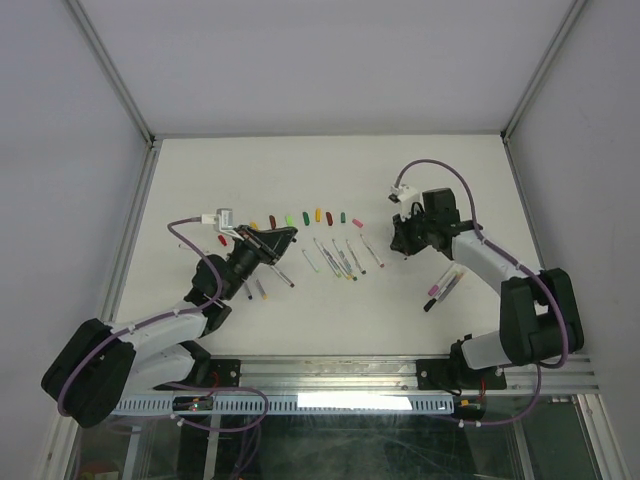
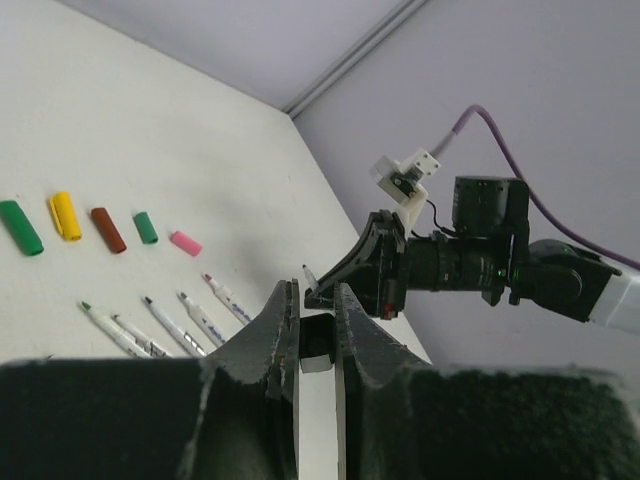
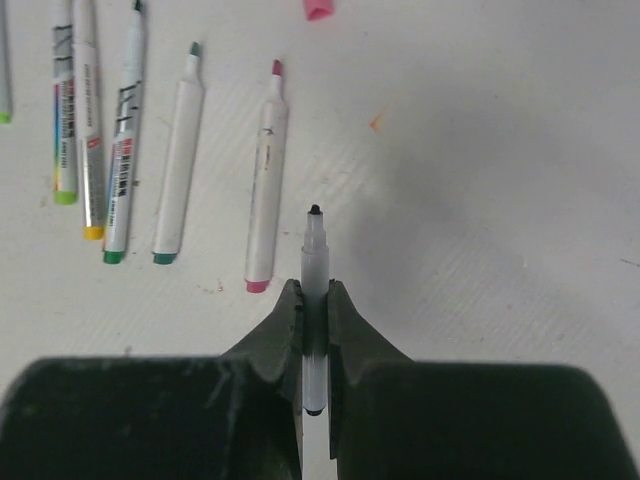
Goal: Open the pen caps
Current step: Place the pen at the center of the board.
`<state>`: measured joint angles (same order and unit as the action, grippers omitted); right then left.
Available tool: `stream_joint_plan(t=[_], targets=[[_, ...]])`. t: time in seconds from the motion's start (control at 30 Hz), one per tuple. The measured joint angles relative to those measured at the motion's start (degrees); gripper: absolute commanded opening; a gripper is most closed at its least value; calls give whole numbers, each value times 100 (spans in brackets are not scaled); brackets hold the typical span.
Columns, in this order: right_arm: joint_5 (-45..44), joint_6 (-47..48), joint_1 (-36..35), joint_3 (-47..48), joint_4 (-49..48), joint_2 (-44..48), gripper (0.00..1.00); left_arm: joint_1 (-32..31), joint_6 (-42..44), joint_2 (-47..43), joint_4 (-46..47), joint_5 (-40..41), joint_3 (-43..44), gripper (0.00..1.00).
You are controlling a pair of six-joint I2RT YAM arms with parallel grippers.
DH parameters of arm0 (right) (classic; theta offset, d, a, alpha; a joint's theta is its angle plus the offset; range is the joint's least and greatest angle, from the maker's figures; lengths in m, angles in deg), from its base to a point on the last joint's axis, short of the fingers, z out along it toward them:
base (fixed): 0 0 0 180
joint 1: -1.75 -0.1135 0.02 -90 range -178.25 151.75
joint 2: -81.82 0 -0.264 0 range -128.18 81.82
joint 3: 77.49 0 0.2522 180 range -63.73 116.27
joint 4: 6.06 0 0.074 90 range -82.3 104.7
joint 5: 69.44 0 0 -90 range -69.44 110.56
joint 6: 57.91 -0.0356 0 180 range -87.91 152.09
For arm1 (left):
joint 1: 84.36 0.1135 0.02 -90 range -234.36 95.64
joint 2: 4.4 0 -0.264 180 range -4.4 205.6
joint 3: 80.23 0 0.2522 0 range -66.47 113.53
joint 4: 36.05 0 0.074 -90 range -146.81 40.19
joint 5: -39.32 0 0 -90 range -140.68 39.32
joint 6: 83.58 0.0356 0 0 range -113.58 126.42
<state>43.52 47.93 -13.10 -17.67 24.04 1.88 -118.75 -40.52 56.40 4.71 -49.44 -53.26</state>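
My left gripper is shut on a black pen cap and hovers left of centre above the table. My right gripper is shut on a slim white pen barrel whose black tip is bare; it hangs at the right. The two grippers are a short way apart, the right one pointing down at the table. Loose pen caps lie in a row at the back: green, yellow, maroon, green, pink. The pink cap also shows in the right wrist view.
Several uncapped pens lie side by side in mid-table, among them a pink-ended one and a green-ended one. A few capped pens lie at the right. More pens rest near the left arm, and a red cap.
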Motion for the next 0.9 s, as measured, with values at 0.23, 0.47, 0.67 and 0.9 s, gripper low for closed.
stream_joint_plan(t=[0.23, 0.47, 0.67, 0.9], targets=[[-466, -295, -7, 15, -85, -527, 5, 0, -70, 282, -199, -223, 13, 0], [-632, -595, -151, 256, -114, -986, 10, 0, -181, 417, -306, -313, 26, 0], [-793, -861, -245, 356, -136, -1189, 18, 0, -216, 420, -304, -334, 26, 0], [-914, -992, -262, 446, -98, -1349, 29, 0, -302, 535, -267, -439, 26, 0]])
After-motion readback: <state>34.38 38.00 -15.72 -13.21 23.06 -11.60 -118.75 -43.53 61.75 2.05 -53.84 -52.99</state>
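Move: The right hand holds the uncapped black pen. Its landing spot on the bare board is about 1 cm ahead of the hand and some 6 cm below. The pink-tipped pen lies about 7 cm left and 3 cm ahead of the hand, the nearest green-ended pen 11 cm left and 1 cm ahead, the pink cap 10 cm left and 10 cm ahead. From the left hand, the spot is roughly 27 cm right, 4 cm ahead and 19 cm down. Still pinching the black pen, the right hand sinks about 5 cm to lay it on the open board right of the pink-tipped pen, turning some 10 degrees clockwise, then opens its fingers partway, ending their squeeze, and stays low around the pen. The left hand, keeping its grip on the black cap, lowers about 4 cm and tips slightly down. ##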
